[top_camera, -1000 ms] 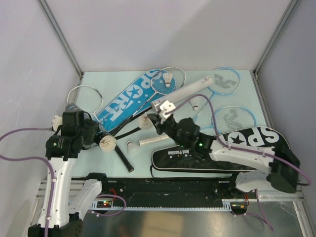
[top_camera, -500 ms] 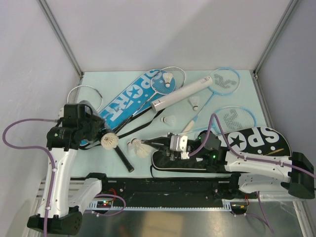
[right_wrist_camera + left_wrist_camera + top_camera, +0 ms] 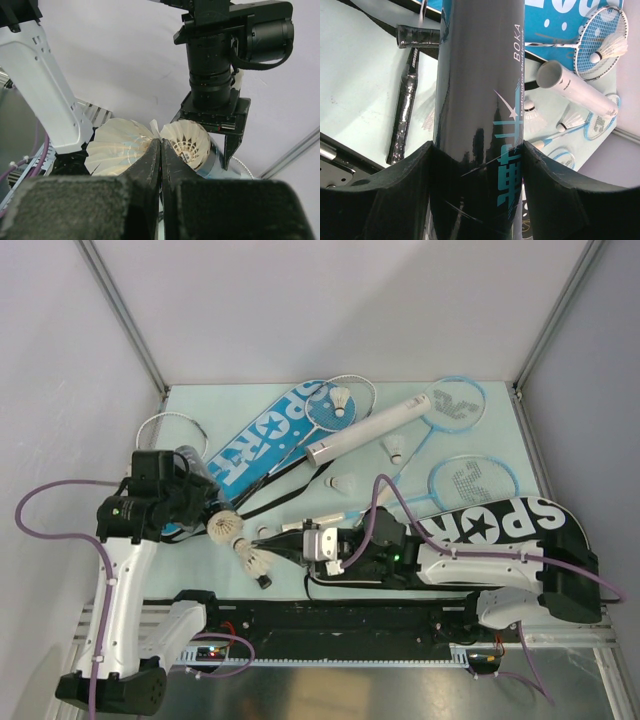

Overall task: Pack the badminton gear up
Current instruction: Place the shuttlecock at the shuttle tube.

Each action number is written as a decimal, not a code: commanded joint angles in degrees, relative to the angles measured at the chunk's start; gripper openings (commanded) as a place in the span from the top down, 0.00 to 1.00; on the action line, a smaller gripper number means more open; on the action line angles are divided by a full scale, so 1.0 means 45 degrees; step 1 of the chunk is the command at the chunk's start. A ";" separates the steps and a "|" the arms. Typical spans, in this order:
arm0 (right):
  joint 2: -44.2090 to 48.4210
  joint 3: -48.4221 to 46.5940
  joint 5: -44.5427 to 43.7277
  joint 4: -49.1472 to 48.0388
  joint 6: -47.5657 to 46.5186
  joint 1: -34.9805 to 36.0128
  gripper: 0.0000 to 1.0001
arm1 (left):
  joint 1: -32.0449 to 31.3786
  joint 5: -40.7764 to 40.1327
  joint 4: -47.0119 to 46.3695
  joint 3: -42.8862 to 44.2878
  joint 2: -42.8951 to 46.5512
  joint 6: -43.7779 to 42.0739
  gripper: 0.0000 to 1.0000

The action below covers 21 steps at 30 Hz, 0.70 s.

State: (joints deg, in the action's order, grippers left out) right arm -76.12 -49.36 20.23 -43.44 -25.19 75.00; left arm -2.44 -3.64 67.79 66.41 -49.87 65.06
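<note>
My left gripper (image 3: 477,150) grips the black tube (image 3: 477,95), held above the table's left side (image 3: 203,508). A white shuttlecock (image 3: 223,527) sits in the tube's mouth, feathers outward (image 3: 189,142). My right gripper (image 3: 160,142) is shut on the feather edge of a second shuttlecock (image 3: 119,149), held just beside that mouth (image 3: 258,560). Loose shuttlecocks (image 3: 343,483) (image 3: 397,450) lie mid-table, and another (image 3: 345,398) lies on a racket head. The white tube (image 3: 365,428), blue cover (image 3: 262,440), black cover (image 3: 500,530) and light-blue rackets (image 3: 455,405) lie on the table.
A black racket handle (image 3: 252,565) lies under the held shuttlecock. A white racket head (image 3: 170,430) sits by the left wall. Another light-blue racket (image 3: 470,480) rests above the black cover. Metal frame posts (image 3: 125,315) rise at the back corners.
My right arm swung from mid-table down to the front left, carrying a shuttlecock up to the tube's mouth. The left arm shifted the black tube slightly.
</note>
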 commanded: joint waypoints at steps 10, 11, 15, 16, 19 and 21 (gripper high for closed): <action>-0.2585 -0.1527 -0.2338 -0.2351 -0.0694 0.0242 1.00 | 0.0079 0.1114 -0.0984 -0.0404 0.0379 -0.0336 0.72; -0.2815 -0.1548 -0.2752 -0.2648 -0.0908 0.0293 1.00 | 0.0076 0.1137 -0.1002 -0.0403 0.0398 -0.0336 0.72; -0.4057 -0.1837 -0.5177 -0.3733 -0.1817 0.0515 1.00 | 0.0075 0.1139 -0.1015 -0.0421 0.0433 -0.0348 0.71; -0.4323 -0.1957 -0.5871 -0.3934 -0.2074 0.0557 1.00 | 0.0074 0.1111 -0.1028 -0.0441 0.0445 -0.0371 0.72; -0.5034 -0.2411 -0.7199 -0.4135 -0.2641 0.0789 1.00 | 0.0053 0.0849 -0.1093 -0.0493 0.0423 -0.0399 0.71; -0.5457 -0.2673 -0.7759 -0.4248 -0.3000 0.0959 1.00 | 0.0048 0.0711 -0.1156 -0.0582 0.0443 -0.0386 0.72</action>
State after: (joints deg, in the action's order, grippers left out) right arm -97.62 -57.63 -3.46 -57.65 -33.54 78.04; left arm -2.33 -0.97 65.58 63.64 -49.04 64.36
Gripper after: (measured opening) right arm 0.009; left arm 0.667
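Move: My right hand holds a shuttlecock by its skirt rim, the body about 4 cm left of the fingertips and 3 cm nearer me. The tube mouth it goes for is some 8 cm left, 5 cm ahead and 5 cm lower. Far below on the table, a dark racket handle lies about 11 cm left and 7 ahead, a loose shuttlecock 6 left and 14 ahead. From my left hand, holding the tube, the mouth is about 4 cm right and 6 cm back, slightly lower. I carry the shuttlecock leftward with my right hand, then swing it forward and down onto the tube mouth, about 7 cm left and 7 forward with a 4 cm drop. The wrist turns clockwise some 20 degrees, speeding up late, and the fingers stay shut on the skirt. My left hand keeps its grip on the tube, easing about a centimetre right and down. ##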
